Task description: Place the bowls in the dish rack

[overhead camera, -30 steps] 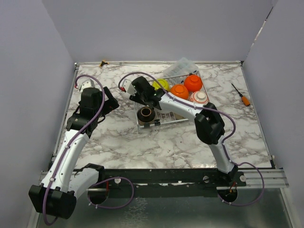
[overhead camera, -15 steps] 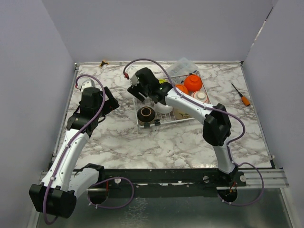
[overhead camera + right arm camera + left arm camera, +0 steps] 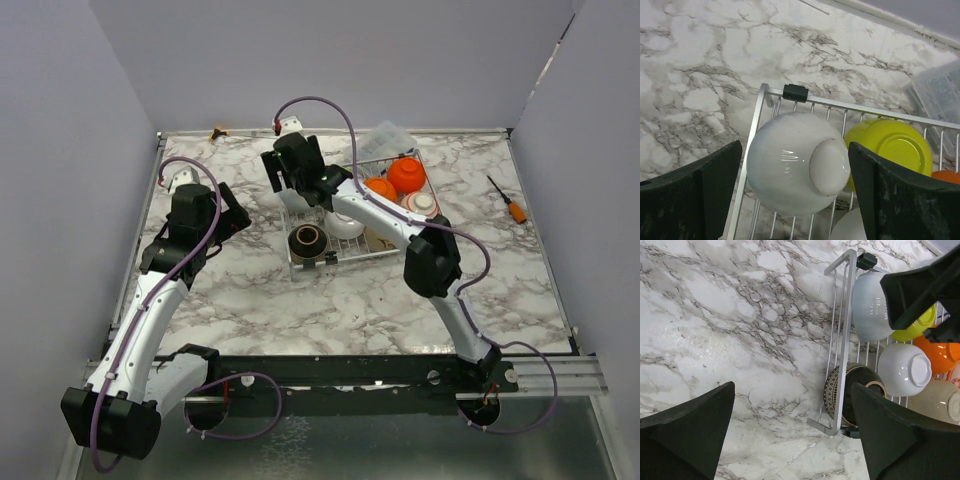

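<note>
The dish rack (image 3: 300, 268) is a silver wire grid in the middle of the table; its rim also shows in the left wrist view (image 3: 845, 315) and the right wrist view (image 3: 756, 125). It holds a dark brown bowl (image 3: 307, 240) (image 3: 860, 385), a white bowl (image 3: 345, 225) (image 3: 902, 370), two orange bowls (image 3: 380, 187) (image 3: 406, 174), a red-patterned bowl (image 3: 420, 204), a lime-yellow bowl (image 3: 895, 150) and another white bowl (image 3: 797, 167) on its side in the far left corner. My right gripper (image 3: 290, 185) (image 3: 795, 145) is open just above that white bowl. My left gripper (image 3: 238, 218) (image 3: 792, 387) is open and empty, left of the rack.
A clear plastic box (image 3: 385, 140) (image 3: 940, 90) lies at the rack's far edge. An orange-handled screwdriver (image 3: 510, 203) lies at the right. A small yellow item (image 3: 215, 132) sits at the far left edge. Grey walls close in three sides.
My right gripper has moved toward the rack's far left corner, uncovering a white bowl in the rack's middle. The left arm has not moved.
</note>
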Robot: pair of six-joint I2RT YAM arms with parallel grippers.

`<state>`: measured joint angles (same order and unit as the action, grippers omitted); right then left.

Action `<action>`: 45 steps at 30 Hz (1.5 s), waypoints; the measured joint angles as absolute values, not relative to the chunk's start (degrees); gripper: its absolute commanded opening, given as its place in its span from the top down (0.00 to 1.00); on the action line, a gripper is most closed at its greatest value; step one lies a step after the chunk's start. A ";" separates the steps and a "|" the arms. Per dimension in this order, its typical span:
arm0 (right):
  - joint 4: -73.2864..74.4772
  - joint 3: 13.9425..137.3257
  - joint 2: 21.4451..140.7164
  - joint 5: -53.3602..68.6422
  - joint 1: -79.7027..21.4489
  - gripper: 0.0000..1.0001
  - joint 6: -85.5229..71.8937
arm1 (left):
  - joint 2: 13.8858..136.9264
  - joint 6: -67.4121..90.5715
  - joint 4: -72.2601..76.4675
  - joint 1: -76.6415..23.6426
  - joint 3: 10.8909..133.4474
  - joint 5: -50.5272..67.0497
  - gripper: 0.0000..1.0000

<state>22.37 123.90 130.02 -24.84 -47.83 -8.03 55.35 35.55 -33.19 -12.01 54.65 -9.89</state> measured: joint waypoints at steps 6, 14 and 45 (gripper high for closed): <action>22.48 125.34 136.27 -27.62 -47.20 0.19 -9.37 | 55.35 35.75 -33.19 -12.01 54.63 -9.65 0.01; 19.88 122.34 135.61 -28.58 -47.77 0.27 -5.43 | 55.42 35.77 -33.19 -12.01 54.61 -9.61 0.01; 14.11 109.75 127.68 -19.73 -48.82 0.41 10.26 | 56.69 35.75 -33.12 -11.99 54.61 -9.47 0.01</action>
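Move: The pale bowl in the rack's far left corner lies almost straight under the right hand, about 9 cm below and roughly 2 cm back. From this hand, the green bowl is about 11 cm to the right and 2 cm ahead, the black bowl about 13 cm back and 3 cm to the right, and the white bowl some 8 cm back and 12 cm to the right. From the left hand, the pale bowl is about 9 cm ahead, 16 cm to the right and 11 cm below. The right hand drops about 6 cm onto the pale bowl, edging slightly forward on the way, with its jaws starting to close from nearly wide open, and its fingertips come onto the bowl's rounded outside. Staying at that height, it then draws back some 3.5 cm towards the black bowl, dragging the pale bowl along, while the wrist rolls its left side down about 15 degrees and turns counter-clockwise, and the fingers narrow to a little over half open. ##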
